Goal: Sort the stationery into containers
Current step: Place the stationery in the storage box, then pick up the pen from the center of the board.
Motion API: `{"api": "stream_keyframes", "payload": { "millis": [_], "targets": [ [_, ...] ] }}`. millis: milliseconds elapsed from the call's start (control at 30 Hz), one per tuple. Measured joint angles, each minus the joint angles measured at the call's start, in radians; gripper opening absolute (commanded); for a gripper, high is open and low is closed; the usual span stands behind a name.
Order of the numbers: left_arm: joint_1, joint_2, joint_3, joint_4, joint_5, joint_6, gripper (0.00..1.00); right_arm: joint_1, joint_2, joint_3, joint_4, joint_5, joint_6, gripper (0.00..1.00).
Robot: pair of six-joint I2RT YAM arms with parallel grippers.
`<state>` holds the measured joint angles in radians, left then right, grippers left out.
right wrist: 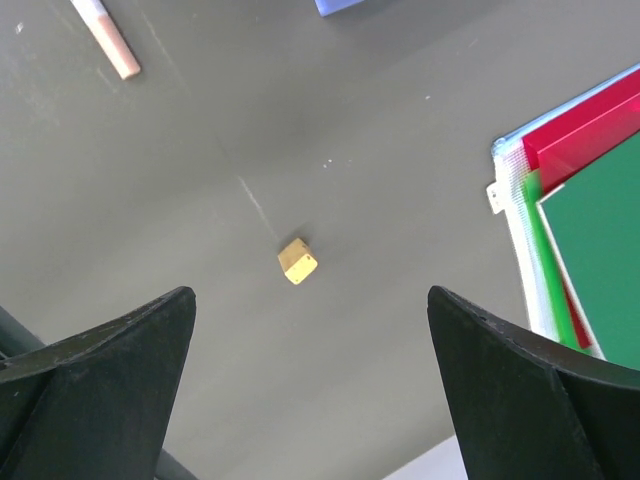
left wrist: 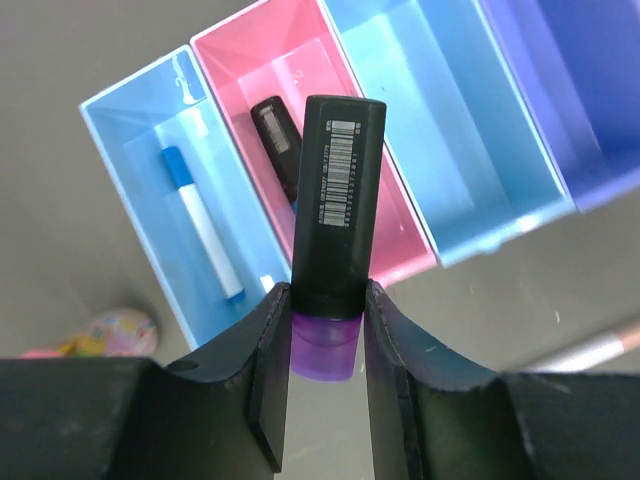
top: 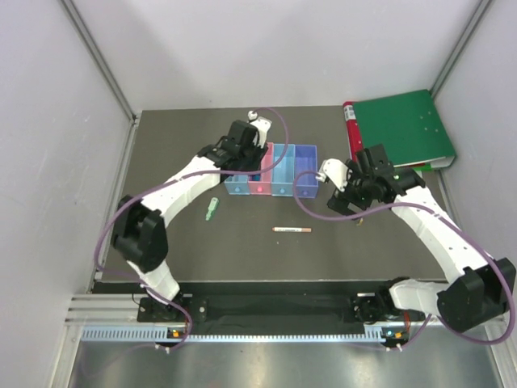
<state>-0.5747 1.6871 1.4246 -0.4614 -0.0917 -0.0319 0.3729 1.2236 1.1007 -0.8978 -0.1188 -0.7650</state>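
My left gripper [left wrist: 327, 330] is shut on the purple-black highlighter [left wrist: 338, 190], which hangs over the pink bin [left wrist: 400, 230] of the containers [top: 272, 171]. A dark marker [left wrist: 275, 130] lies in that pink bin. A blue-white pen [left wrist: 205, 225] lies in the light blue end bin [left wrist: 120, 130]. My right gripper [right wrist: 310, 300] is wide open above the table, with a tiny tan nub [right wrist: 297, 261] just ahead of its fingertips. On the table lie a pale green marker [top: 212, 208] and a thin white-orange pen [top: 292, 230].
The large green binder [top: 401, 129] on a red folder [top: 350, 129] fills the back right corner, close to my right gripper [top: 355, 206]. A small pink-capped bottle [left wrist: 115, 333] rests on the table beside the end bin. Grey walls enclose the table.
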Motion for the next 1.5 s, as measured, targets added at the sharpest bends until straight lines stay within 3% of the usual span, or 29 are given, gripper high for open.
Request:
{"api": "stream_keyframes", "payload": {
  "millis": [233, 533, 567, 600, 667, 767, 1000, 1300, 1500],
  "targets": [
    [0.01, 0.152, 0.081, -0.002, -0.04, -0.098, 0.0, 0.002, -0.047, -0.047, 0.045, 0.005, -0.08, 1.0],
    [0.027, 0.269, 0.146, 0.003, -0.064, -0.17, 0.0, 0.035, -0.032, -0.026, 0.046, 0.002, -0.069, 0.99],
    [0.027, 0.282, 0.152, 0.005, -0.065, -0.175, 0.02, 0.042, -0.032, -0.019, 0.046, 0.001, -0.064, 1.0],
    [0.027, 0.294, 0.159, 0.005, -0.066, -0.179, 0.15, 0.047, -0.032, -0.017, 0.048, 0.0, -0.062, 1.0],
    [0.027, 0.317, 0.172, 0.005, -0.065, -0.18, 0.23, 0.057, -0.032, -0.012, 0.049, 0.001, -0.056, 1.0],
    [0.027, 0.336, 0.183, 0.006, -0.063, -0.18, 0.45, 0.064, -0.032, -0.012, 0.046, 0.001, -0.05, 1.0],
    [0.027, 0.338, 0.197, 0.008, -0.055, -0.176, 0.6, 0.07, -0.032, -0.012, 0.045, 0.012, -0.041, 1.0],
    [0.027, 0.311, 0.212, 0.002, -0.029, -0.126, 0.57, 0.071, -0.068, -0.012, 0.048, 0.054, 0.001, 0.99],
    [0.029, 0.149, 0.185, 0.002, 0.136, 0.037, 0.55, 0.057, -0.13, -0.01, 0.084, 0.14, 0.077, 1.0]
  ]
}}
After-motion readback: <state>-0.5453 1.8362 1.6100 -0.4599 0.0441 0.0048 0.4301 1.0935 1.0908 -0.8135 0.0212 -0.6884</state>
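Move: The purple-tipped marker is in my left fingers, and the storage box's pink compartment is about 5 cm ahead of that hand, 2 cm right and 14 cm below. Level with it, the light-blue pen compartment lies roughly 8 cm to its left and the empty blue compartment about 7 cm to its right. The orange-tipped pen is some 14 cm back and 11 cm right of the hand. From my right hand, the pink compartment is about 17 cm ahead and 27 cm left. My left hand lowers the marker about 8 cm and carries it 5 cm forward into the pink compartment, turning some 10 degrees counter-clockwise and tipping down. There I open my fingers to let go, then rise about 9 cm, easing back and turning clockwise. Late on, my empty right hand lifts some 3 cm, fingers still wide open. ##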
